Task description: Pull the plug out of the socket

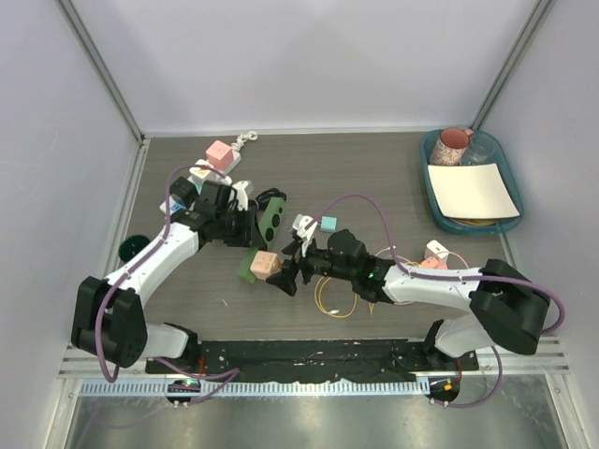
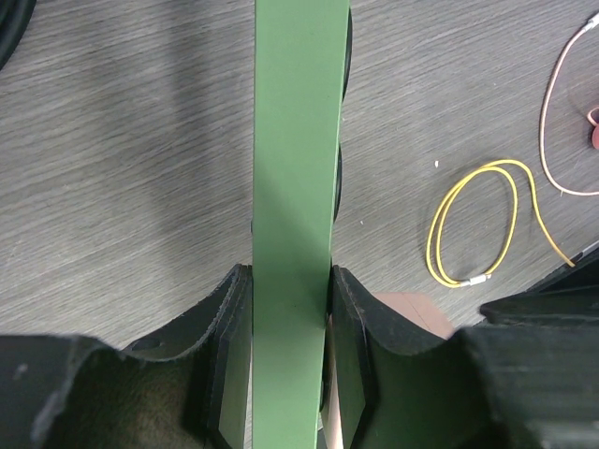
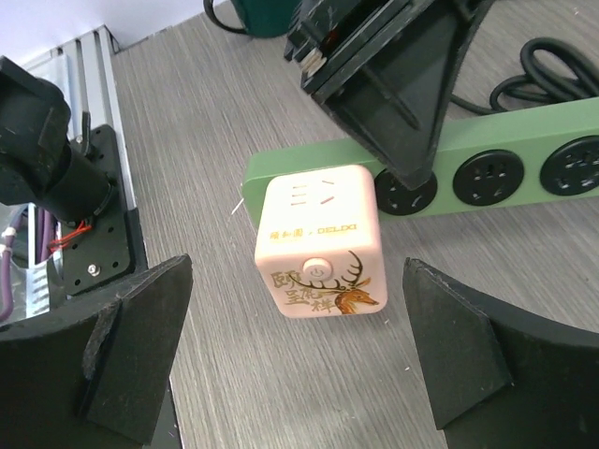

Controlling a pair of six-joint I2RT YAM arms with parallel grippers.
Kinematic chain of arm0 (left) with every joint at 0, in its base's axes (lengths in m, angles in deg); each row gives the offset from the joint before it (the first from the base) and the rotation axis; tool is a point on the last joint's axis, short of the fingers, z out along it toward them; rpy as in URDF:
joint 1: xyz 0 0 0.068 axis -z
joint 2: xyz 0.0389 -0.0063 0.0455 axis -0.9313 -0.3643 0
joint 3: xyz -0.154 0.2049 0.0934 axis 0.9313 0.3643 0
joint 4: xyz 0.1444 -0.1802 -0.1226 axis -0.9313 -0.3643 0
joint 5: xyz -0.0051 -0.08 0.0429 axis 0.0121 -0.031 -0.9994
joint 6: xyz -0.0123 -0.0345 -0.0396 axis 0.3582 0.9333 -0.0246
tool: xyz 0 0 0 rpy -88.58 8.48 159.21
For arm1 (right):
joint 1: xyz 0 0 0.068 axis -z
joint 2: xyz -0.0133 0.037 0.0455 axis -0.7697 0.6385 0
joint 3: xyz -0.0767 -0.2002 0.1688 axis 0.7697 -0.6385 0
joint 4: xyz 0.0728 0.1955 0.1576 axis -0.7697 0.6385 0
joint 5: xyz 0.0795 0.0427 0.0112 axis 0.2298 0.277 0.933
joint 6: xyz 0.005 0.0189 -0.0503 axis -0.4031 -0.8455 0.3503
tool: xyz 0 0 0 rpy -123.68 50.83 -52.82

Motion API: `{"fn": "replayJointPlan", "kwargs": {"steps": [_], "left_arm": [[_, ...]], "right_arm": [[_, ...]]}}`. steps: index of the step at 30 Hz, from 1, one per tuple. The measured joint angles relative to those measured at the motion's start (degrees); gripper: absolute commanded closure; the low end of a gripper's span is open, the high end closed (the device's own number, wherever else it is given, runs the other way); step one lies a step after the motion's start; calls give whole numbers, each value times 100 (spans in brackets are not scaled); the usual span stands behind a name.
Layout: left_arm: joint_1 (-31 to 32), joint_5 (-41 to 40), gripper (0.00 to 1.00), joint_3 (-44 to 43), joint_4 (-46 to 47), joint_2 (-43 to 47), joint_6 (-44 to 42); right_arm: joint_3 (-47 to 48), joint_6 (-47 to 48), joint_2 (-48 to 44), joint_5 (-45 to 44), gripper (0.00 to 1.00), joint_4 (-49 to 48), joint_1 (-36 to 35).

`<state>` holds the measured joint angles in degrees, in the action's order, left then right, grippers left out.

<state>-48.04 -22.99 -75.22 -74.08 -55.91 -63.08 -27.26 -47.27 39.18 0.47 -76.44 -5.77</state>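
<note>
The socket is a green power strip [image 1: 259,245] held up off the table, with round black outlets [image 3: 492,174] along it. My left gripper [image 2: 290,309] is shut on the strip's [image 2: 295,187] outlet face and back. The plug is a pink cube adapter [image 3: 318,243] with a deer picture, sitting against the strip's [image 3: 524,150] near end. My right gripper [image 3: 295,346] is open, its fingertips [image 3: 140,337] on either side of the cube and a little short of it, touching nothing. From above, the cube [image 1: 265,264] lies just left of my right gripper [image 1: 285,271].
A yellow cable loop [image 1: 332,299] lies near the right arm. A blue tray [image 1: 432,192] with white paper and a pink cup stands at the back right. Another pink cube [image 1: 220,154] lies at the back left, a teal block [image 1: 328,224] mid-table and a dark green cup [image 1: 136,248] far left.
</note>
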Motion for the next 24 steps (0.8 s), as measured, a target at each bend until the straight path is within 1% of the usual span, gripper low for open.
{"fn": "replayJointPlan", "kwargs": {"steps": [6, 12, 14, 16, 17, 19, 20, 23, 24], "left_arm": [[2, 26, 100, 0, 9, -15, 68], [0, 50, 100, 2, 37, -15, 94], [0, 94, 100, 7, 44, -15, 96], [2, 157, 100, 22, 55, -15, 96], [2, 175, 100, 31, 59, -15, 94], [0, 190, 100, 52, 61, -15, 85], [2, 195, 100, 61, 50, -15, 70], [0, 214, 100, 70, 42, -26, 39], [2, 214, 100, 70, 33, -28, 31]], "right_arm": [[122, 146, 422, -420, 9, -15, -339], [452, 302, 890, -905, 16, 9, -535], [540, 348, 999, -990, 21, 13, -573], [640, 398, 1115, -1064, 27, 17, -610], [667, 439, 1145, -1086, 38, 26, -623], [702, 546, 1189, -1178, 53, 66, -645], [706, 570, 1193, -1172, 65, 70, -645], [708, 651, 1196, -1237, 78, 101, -693], [708, 686, 1198, -1259, 87, 111, -715]]}}
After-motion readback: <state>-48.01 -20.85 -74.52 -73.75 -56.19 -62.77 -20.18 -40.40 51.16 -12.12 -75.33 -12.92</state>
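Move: The pinkish plug cube sits about 4 cm left of the open right gripper, 1 cm farther forward and some 4 cm lower. The green power strip's middle lies roughly 9 cm ahead, 5 cm left and 4 cm below that gripper; the teal cube is about 12 cm ahead, 13 cm right and 11 cm down. From the left hand, the plug cube lies around 6 cm back and 3 cm right, about level. Down and leftward together, roughly 4 cm each way, the right hand comes in on the plug cube, its fingers dipping some 10 degrees further, then closes from wide open and pinches the cube from both sides. The left hand keeps its hold on the green strip, almost in place. ##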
